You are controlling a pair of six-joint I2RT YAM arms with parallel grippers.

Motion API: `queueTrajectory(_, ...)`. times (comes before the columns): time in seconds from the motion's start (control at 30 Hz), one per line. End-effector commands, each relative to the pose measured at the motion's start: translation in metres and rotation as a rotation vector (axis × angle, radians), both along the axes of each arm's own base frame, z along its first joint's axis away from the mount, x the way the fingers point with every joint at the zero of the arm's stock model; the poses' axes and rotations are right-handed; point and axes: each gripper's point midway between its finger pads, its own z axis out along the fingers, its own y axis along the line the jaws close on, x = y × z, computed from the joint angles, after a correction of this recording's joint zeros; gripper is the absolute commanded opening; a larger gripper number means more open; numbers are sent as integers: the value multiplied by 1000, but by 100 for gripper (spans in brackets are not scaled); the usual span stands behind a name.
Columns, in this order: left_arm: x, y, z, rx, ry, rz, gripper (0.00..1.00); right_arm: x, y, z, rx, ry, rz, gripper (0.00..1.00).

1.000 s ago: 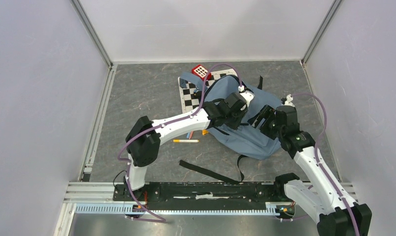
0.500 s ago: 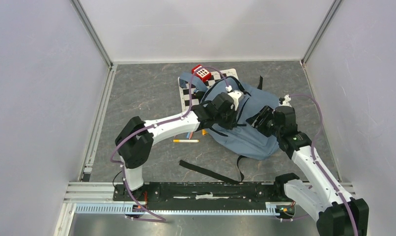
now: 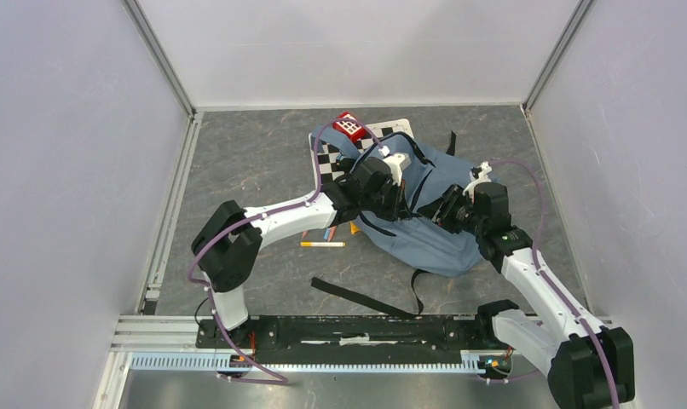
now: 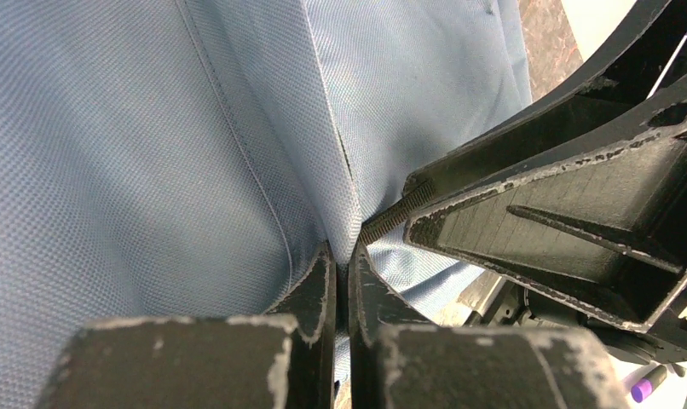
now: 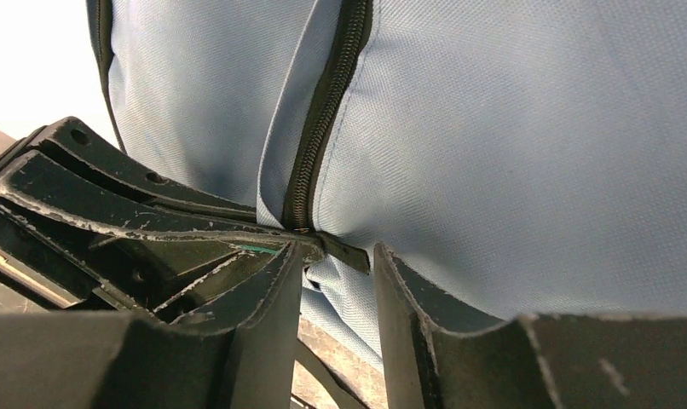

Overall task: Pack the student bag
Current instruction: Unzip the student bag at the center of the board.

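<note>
The student bag (image 3: 430,234), blue-grey with black straps, lies mid-table with its upper part bunched up between both arms. My left gripper (image 3: 408,201) is shut on a fold of bag fabric (image 4: 238,153) beside the zipper, the jaws pinching cloth at their tips (image 4: 342,264). My right gripper (image 3: 439,213) faces it from the right. In the right wrist view its jaws (image 5: 338,256) stand apart on either side of the black zipper end tab (image 5: 344,252), with the zipper (image 5: 323,111) running up from there. The bag's inside is hidden.
A checkerboard (image 3: 330,164) lies partly under the bag at the back, with a red toy (image 3: 349,126) on its far edge. A white pen (image 3: 322,244) and small coloured items (image 3: 355,228) lie left of the bag. A loose black strap (image 3: 366,298) trails toward the near rail.
My left gripper closed on the bag fabric and stayed in place. My right gripper narrowed its jaws and shifted slightly left.
</note>
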Motion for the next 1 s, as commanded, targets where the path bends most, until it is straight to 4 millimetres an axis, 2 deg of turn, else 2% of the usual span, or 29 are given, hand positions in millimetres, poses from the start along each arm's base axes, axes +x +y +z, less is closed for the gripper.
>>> queueTrajectory(0.0,-5,-9,44,-127,-19,-22,2,2,7,4,15,-45,53,40)
queueTrajectory(0.23,-5,-7,45,-126,-27,-18,2,4,6,-2,-25,-53,74,33)
queueTrajectory(0.3,-5,-7,44,-123,-26,-20,2,6,5,-3,-40,-61,76,25)
queueTrajectory(0.43,-8,-5,40,-111,-22,-32,5,14,-2,3,-95,-114,64,0)
queueTrajectory(0.5,-9,-1,37,-93,-26,-34,21,19,-7,11,-130,-157,54,0)
queueTrajectory(0.63,-9,10,32,-50,-58,-27,45,26,-12,24,-169,-225,41,0)
queueTrajectory(0.7,-10,14,30,-31,-71,-36,53,28,-12,26,-171,-238,43,0)
queueTrajectory(0.97,-12,21,16,26,-85,-50,53,43,-11,44,-232,-331,83,0)
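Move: The zipper pull tab is about 1 cm left of and 1 cm below the right hand point, its free end between that hand's half-open fingers. From the right hand the closed zipper runs ahead, its middle some 6 cm out, and the side zipper is roughly 10 cm left and 2 cm back. The left hand still grips the tab's root; the tab's middle is about 1 cm to its right, the zipper's middle 6 cm ahead and 3 cm right, and the side zipper 7 cm left and 3 cm back. Sinking about 1 cm, the right hand shuts its fingers on the pull tab while the left holds it still; the right then draws the tab forward along the zipper, up and slightly to the right, roughly 2 cm in all, its fingertips tilting up. Once the right has closed, the left opens, lets go and backs off to its left, rising and drawing back a little. ##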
